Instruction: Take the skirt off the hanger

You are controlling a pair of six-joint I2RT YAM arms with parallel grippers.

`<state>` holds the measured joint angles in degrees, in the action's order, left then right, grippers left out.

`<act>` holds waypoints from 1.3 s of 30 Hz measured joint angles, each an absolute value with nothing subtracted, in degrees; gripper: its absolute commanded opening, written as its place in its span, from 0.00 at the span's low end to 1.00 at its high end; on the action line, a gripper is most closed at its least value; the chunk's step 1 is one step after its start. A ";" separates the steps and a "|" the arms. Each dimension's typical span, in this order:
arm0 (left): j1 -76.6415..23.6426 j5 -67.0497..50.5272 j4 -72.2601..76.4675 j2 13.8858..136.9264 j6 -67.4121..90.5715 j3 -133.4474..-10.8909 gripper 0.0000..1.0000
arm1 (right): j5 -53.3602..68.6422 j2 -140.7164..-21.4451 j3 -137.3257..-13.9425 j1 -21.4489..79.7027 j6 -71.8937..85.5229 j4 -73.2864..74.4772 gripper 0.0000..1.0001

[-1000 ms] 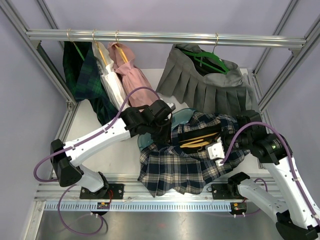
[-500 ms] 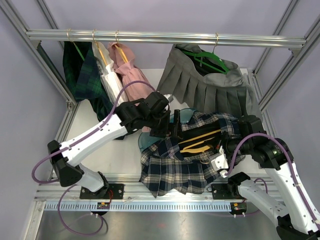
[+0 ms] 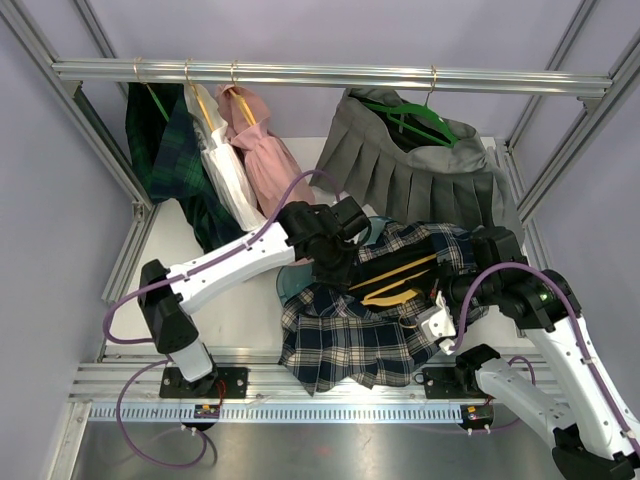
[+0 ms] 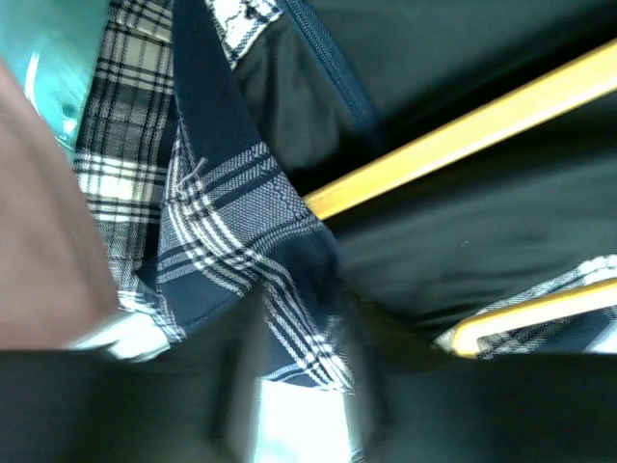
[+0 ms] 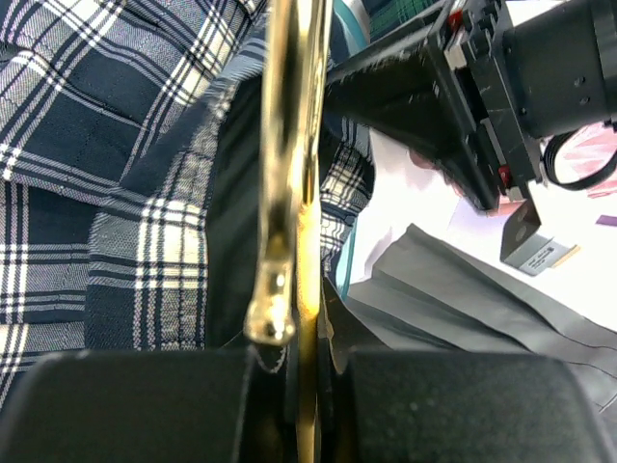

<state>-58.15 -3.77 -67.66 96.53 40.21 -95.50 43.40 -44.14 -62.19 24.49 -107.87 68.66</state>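
Note:
A navy-and-white plaid skirt [image 3: 350, 340] lies on the table, still threaded on a wooden hanger [image 3: 395, 272]. My left gripper [image 3: 345, 268] is at the skirt's left waistband end. In the left wrist view its blurred jaws [image 4: 299, 386] stand apart, with a fold of the plaid skirt [image 4: 222, 231] reaching in between them beside the hanger's bar [image 4: 463, 135]. My right gripper [image 3: 440, 300] is at the hanger's right side. In the right wrist view this gripper [image 5: 299, 386] is shut on the hanger [image 5: 289, 145], with plaid cloth [image 5: 77, 145] to its left.
A grey pleated skirt [image 3: 420, 175] on a green hanger hangs from the rail [image 3: 330, 75] at back right. Pink [image 3: 265, 150], white and dark green plaid [image 3: 170, 150] garments hang at back left. A teal piece [image 3: 290, 285] lies under the plaid skirt's left edge.
My left gripper has stayed at about the same place by the waistband. It sprang open and has come partway together again. The right gripper has kept its hold on the hanger.

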 measured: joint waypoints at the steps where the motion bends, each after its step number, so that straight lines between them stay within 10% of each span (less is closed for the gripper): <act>1: -58.22 -3.62 -67.94 96.49 39.64 -95.50 0.15 | 43.40 -44.05 -62.19 24.49 -107.63 68.62 0.00; 4: -58.30 -2.85 -68.55 96.49 38.00 -95.50 0.00 | 43.31 -43.48 -62.19 24.49 -106.32 68.42 0.00; 39: -55.05 8.95 -61.52 53.80 35.20 -68.45 0.00 | 42.52 -44.38 -72.14 25.02 -38.79 57.71 0.00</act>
<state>-55.05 8.95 -61.52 53.80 35.20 -68.45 42.52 -44.38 -72.14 25.02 -38.79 57.71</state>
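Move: The plaid skirt's waistband edge lies right at the left hand's half-closed fingertips; the held hanger's lower tip is about 4 cm to the right and 1 cm ahead. The pink skirt's hem hangs some 8 cm left and 5 cm ahead, near hand height, and the grey skirt's hem roughly 14 cm right and 13 cm ahead. From the right hand, already gripping the hanger at its hook, that waistband edge is some 17 cm left, level fore and aft, 7 cm lower. Leftward, after first shutting on the edge of the plaid waistband, the left hand draws it about 13 cm away from the right hand, rising, dipping and rising again to end some 5 cm higher, its fingertips swinging forward. The right hand keeps its grip on the hanger, lifting it about 6 cm while rolling some 55 degrees about its pointing direction, top side going forward. ##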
